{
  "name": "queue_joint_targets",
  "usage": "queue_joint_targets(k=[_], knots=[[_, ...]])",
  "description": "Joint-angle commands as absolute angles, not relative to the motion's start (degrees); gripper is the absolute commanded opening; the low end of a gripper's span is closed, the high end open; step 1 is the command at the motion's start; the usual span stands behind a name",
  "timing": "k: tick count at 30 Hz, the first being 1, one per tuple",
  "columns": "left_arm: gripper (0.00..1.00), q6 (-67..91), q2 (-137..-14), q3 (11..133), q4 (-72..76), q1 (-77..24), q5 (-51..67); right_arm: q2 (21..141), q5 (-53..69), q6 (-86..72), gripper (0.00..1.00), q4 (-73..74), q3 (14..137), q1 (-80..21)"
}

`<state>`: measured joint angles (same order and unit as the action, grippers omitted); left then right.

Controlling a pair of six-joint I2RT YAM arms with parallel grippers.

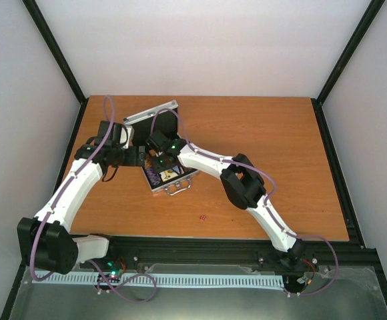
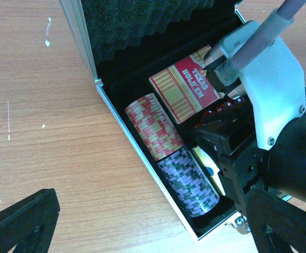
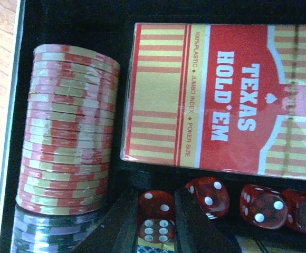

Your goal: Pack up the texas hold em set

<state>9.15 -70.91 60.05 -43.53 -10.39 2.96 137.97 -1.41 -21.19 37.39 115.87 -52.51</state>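
The silver briefcase point(image 1: 177, 188) lies open, with its foam-lined lid point(image 1: 152, 112) tilted back. Inside lie a red chip stack point(image 3: 66, 132), a purple-green chip stack point(image 2: 190, 182), the red Texas Hold'em deck point(image 3: 221, 95) and the blue-yellow deck point(image 2: 208, 168). My right gripper point(image 3: 155, 229) reaches down into the case and is opening around a red die point(image 3: 155, 216) in the dice slot. Three more dice point(image 3: 261, 203) sit to its right. My left gripper point(image 2: 147, 232) hangs open just left of the case, over the table, with nothing between its fingers point(image 2: 21, 221).
One loose red die point(image 1: 203, 217) lies on the wooden table point(image 1: 280, 147) in front of the case. In the left wrist view the right arm's white wrist point(image 2: 269, 79) covers the case's right half. Black frame posts rim the table.
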Motion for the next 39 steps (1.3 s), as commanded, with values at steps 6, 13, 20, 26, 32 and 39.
queue_joint_targets(k=[6,13,20,26,32,39], knots=[[1.00,8.67,-69.70,60.18,-44.26,-10.02,2.55,138.47,-3.55,-21.92,0.35,36.94,116.85,-52.56],[1.00,8.70,-69.98,60.02,-43.96,-10.03,2.27,132.70,-1.19,-20.80,0.47,37.58,115.64,-52.65],[1.00,8.79,-70.72,60.44,-43.43,-10.02,2.60,122.21,-1.08,-20.20,0.47,39.23,105.18,-53.66],[1.00,8.83,-71.33,60.47,-42.87,-10.02,2.73,110.46,-1.62,-21.00,0.47,42.13,88.03,-55.51],[1.00,9.18,-71.93,60.48,-42.13,-10.02,3.50,101.34,-0.79,-25.00,0.47,42.71,70.30,-58.80],[1.00,9.32,-72.60,60.38,-41.75,-10.02,3.84,97.97,0.42,-29.27,0.48,42.80,62.97,-63.17]])
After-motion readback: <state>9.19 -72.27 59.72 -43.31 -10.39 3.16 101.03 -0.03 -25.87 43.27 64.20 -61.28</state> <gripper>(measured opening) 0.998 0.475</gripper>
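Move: The right fingers still hold a die in the case, in the strip between the two card decks. The last die lies on the table some 20 cm back and 17 cm to the right, about 3 cm lower. The three packed dice are about 4 cm to the hand's right and 1 cm ahead; the case handle is about 9 cm back and 8 cm right. From the left hand the last die is roughly 16 cm back, 26 cm right and 16 cm below. The right fingers open to about half and let go of the die at the left end of the strip. The hand then lifts some 8 cm clear of the case and arcs back and to the right over the handle, sinking again to finish low over the last die on the table, about 25 cm away. On the way down the fingers tilt some 20 degrees towards vertical and stay open. ##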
